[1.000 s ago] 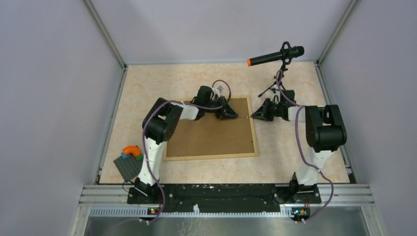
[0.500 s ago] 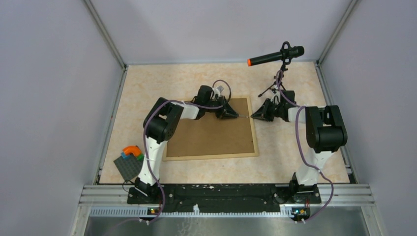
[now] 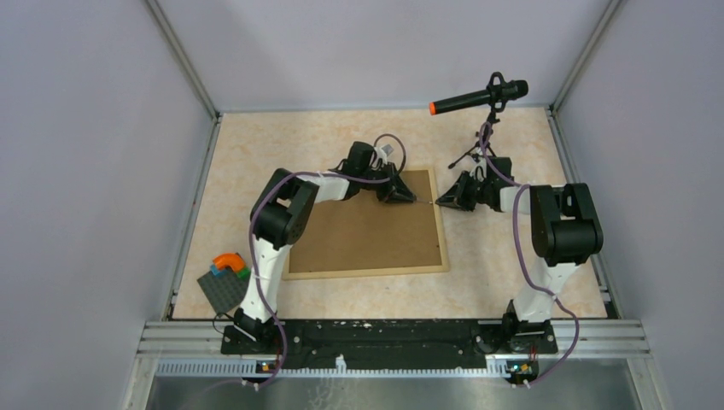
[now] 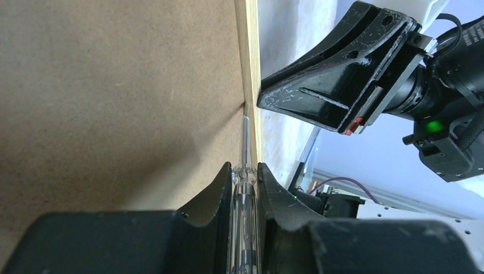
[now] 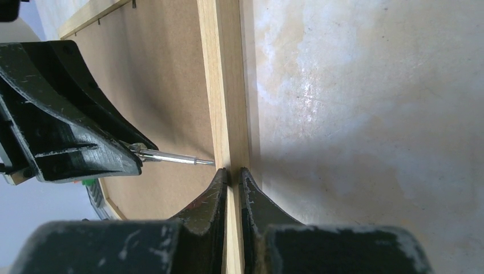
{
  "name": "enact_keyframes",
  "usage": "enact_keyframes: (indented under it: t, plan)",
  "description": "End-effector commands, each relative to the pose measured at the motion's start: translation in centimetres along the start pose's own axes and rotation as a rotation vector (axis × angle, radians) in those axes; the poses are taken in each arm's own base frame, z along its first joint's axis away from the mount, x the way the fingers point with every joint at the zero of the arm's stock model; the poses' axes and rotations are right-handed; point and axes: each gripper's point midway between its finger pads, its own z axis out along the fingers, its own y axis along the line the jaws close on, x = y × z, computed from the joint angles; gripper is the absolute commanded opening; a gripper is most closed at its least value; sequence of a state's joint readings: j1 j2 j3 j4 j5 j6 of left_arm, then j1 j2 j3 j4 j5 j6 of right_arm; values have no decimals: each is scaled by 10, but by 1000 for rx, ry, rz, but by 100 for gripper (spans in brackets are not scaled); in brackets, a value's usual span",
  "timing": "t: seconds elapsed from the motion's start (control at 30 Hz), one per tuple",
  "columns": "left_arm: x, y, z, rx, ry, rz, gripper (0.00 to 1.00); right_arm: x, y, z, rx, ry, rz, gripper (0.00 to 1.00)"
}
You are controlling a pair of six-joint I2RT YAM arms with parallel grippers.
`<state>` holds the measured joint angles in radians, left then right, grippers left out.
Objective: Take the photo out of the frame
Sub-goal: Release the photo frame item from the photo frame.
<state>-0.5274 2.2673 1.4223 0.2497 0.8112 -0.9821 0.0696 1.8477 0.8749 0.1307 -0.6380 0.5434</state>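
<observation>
The frame (image 3: 367, 272) lies face down mid-table, its brown backing board (image 3: 376, 239) up; the photo is hidden beneath it. My left gripper (image 3: 408, 199) is shut on a clear-handled screwdriver (image 4: 245, 188). The metal tip of the screwdriver (image 5: 177, 159) touches the seam between the board (image 4: 114, 85) and the frame's right wooden rail (image 4: 249, 57). Opposite it, my right gripper (image 5: 233, 171) is shut, its tips resting on that rail (image 5: 225, 85) from the outer side. In the top view the right gripper (image 3: 439, 202) nearly meets the left one.
A microphone (image 3: 478, 96) on a small stand sits at the back right, just behind the right arm. A dark grey baseplate (image 3: 224, 290) with coloured bricks lies at the near left. Enclosure walls close in the table's sides and back.
The left wrist has shifted slightly back and to the right while the screwdriver tip stays at the rail. The right arm has not moved.
</observation>
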Motion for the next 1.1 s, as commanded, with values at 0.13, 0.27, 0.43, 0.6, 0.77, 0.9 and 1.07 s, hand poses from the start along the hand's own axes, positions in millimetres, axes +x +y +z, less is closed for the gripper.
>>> enact_keyframes:
  t: [0.13,0.27,0.43,0.6,0.77,0.9,1.07]
  plan:
    - [45,-13,39,-188,55,193,0,55,-28,11,133,144,79,0]
    - [56,-28,47,-220,54,269,0,55,-28,11,138,140,102,0]
    - [66,-43,53,-233,45,328,0,54,-25,12,130,136,122,0]
    - [66,-58,58,-309,8,443,0,54,-23,9,125,126,116,0]
    - [47,-69,44,-405,-102,545,0,50,-21,4,132,106,86,0]
    - [9,-73,16,-430,-212,541,0,42,-22,-6,158,101,52,9]
    - [-32,-88,-14,-332,-270,526,0,15,-9,-27,172,36,-53,42]
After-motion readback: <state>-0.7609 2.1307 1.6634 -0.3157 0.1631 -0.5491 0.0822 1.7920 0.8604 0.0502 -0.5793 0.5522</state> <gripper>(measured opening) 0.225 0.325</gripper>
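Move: The tab at the inner side of the frame's right rail, where my left hand's screwdriver tip already sits, is about 6 cm right, 1 cm ahead and 3 cm below that hand. The frame's far right corner is some 8 cm ahead and 5 cm right; the backing board's middle is about 12 cm left and 5 cm back. For my right hand, pinching the rail, the tab is 2 cm left, level ahead and in height. I keep my grip on the screwdriver and swing my left hand up and to the right over its tip, about 3 cm each way and a little back, tipping the shaft some 40 degrees steeper at the tab; right at the end I ease about 1 cm left and forward. My right hand holds the rail still, then opens its fingers, releases it and starts drawing back. ##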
